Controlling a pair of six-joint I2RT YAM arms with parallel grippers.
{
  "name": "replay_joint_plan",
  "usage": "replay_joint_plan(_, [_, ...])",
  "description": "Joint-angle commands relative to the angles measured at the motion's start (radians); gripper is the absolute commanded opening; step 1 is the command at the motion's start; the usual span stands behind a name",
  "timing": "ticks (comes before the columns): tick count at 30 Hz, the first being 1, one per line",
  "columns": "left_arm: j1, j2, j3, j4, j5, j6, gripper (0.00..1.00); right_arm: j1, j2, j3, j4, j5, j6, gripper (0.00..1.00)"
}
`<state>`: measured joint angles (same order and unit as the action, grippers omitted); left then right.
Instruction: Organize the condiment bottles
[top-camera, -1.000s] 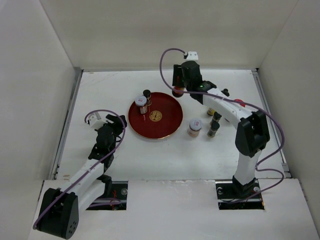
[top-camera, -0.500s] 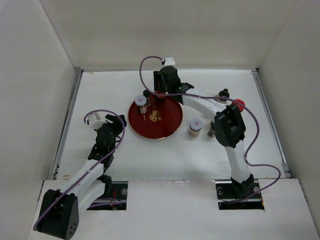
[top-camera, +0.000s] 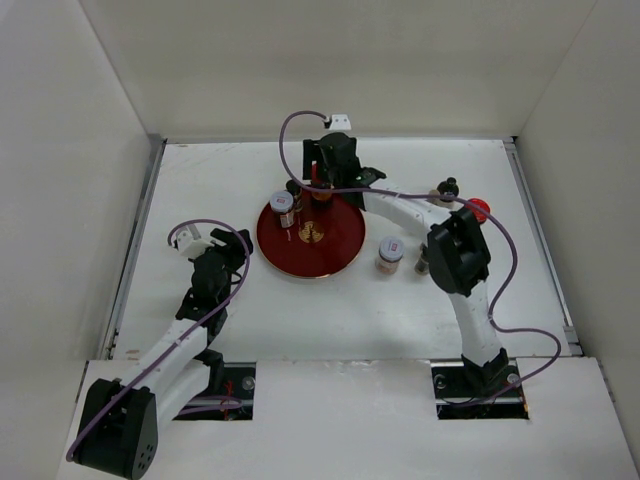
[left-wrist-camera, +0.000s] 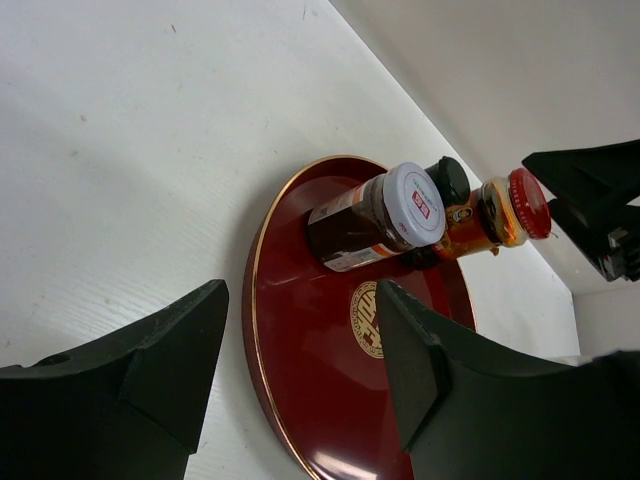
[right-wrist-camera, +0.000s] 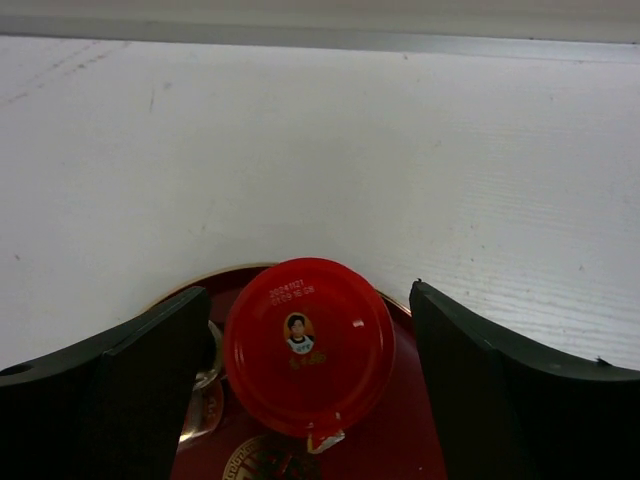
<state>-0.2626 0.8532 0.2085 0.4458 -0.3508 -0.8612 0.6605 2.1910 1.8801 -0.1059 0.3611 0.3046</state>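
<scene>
The round red tray (top-camera: 332, 252) carries three condiment bottles at its far edge: a white-lidded jar (top-camera: 281, 203), a black-capped bottle (top-camera: 294, 187) and a red-lidded jar (top-camera: 320, 191). My right gripper (top-camera: 322, 178) hangs over the red-lidded jar (right-wrist-camera: 308, 345). Its fingers stand open on either side of the lid, with a gap on the right. My left gripper (top-camera: 226, 256) is open at the tray's left rim (left-wrist-camera: 262, 330), holding nothing. It looks across at the white-lidded jar (left-wrist-camera: 375, 215) and the red-lidded jar (left-wrist-camera: 500, 210).
Right of the tray stand more bottles on the table: a white-lidded jar (top-camera: 389, 252), a dark slim bottle (top-camera: 424, 263), a black-capped one (top-camera: 447, 186) and a red lid (top-camera: 480, 209) partly behind the right arm. White walls close in the table.
My right arm swung left from beyond the tray's right side, carrying the red-lidded jar onto the tray's far edge. Its jaws then widened off the lid. The left arm stayed still.
</scene>
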Motion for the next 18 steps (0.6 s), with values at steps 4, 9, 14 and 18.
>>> replay_joint_plan(4, [0.006, -0.019, -0.015, 0.044, 0.009, -0.007, 0.58, 0.014, -0.200, -0.088, 0.135, -0.002, 0.037, 0.90])
replay_joint_plan(9, [0.007, -0.016, -0.017, 0.044, 0.009, -0.007, 0.58, 0.014, -0.388, -0.274, 0.184, 0.009, 0.037, 0.83])
replay_joint_plan(14, [-0.002, -0.019, -0.017, 0.044, 0.003, -0.007, 0.58, 0.001, -0.653, -0.603, 0.222, 0.070, 0.051, 0.37])
replay_joint_plan(18, [-0.008, -0.019, -0.012, 0.048, 0.006, -0.010, 0.58, -0.003, -0.822, -0.840, 0.161, 0.134, 0.093, 0.31])
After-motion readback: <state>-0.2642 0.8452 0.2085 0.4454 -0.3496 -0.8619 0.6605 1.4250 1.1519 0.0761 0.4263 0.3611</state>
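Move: The white-lidded jar on the bare table lies roughly 20 cm back and 16 cm right of my empty right hand, about 9 cm lower; a black-capped shaker stands some 8 cm farther right of that jar. The red-lidded jar already stands in the tray between my right hand's opened fingers, its middle about 6 cm below them, with the silver-lidded jar 9 cm left and 5 cm back. From my left hand the white-lidded jar is about 30 cm right, nearly level. I leave the red-lidded jar behind with my right hand: first mostly straight up, so the spread fingers clear its lid, then sweeping back and right across the tray towards the white-lidded jar, about 13 cm back, 11 cm right and 10 cm up in all. On the way the fingertips tilt up some 10 degrees and the fingers close to about a third open on nothing. ##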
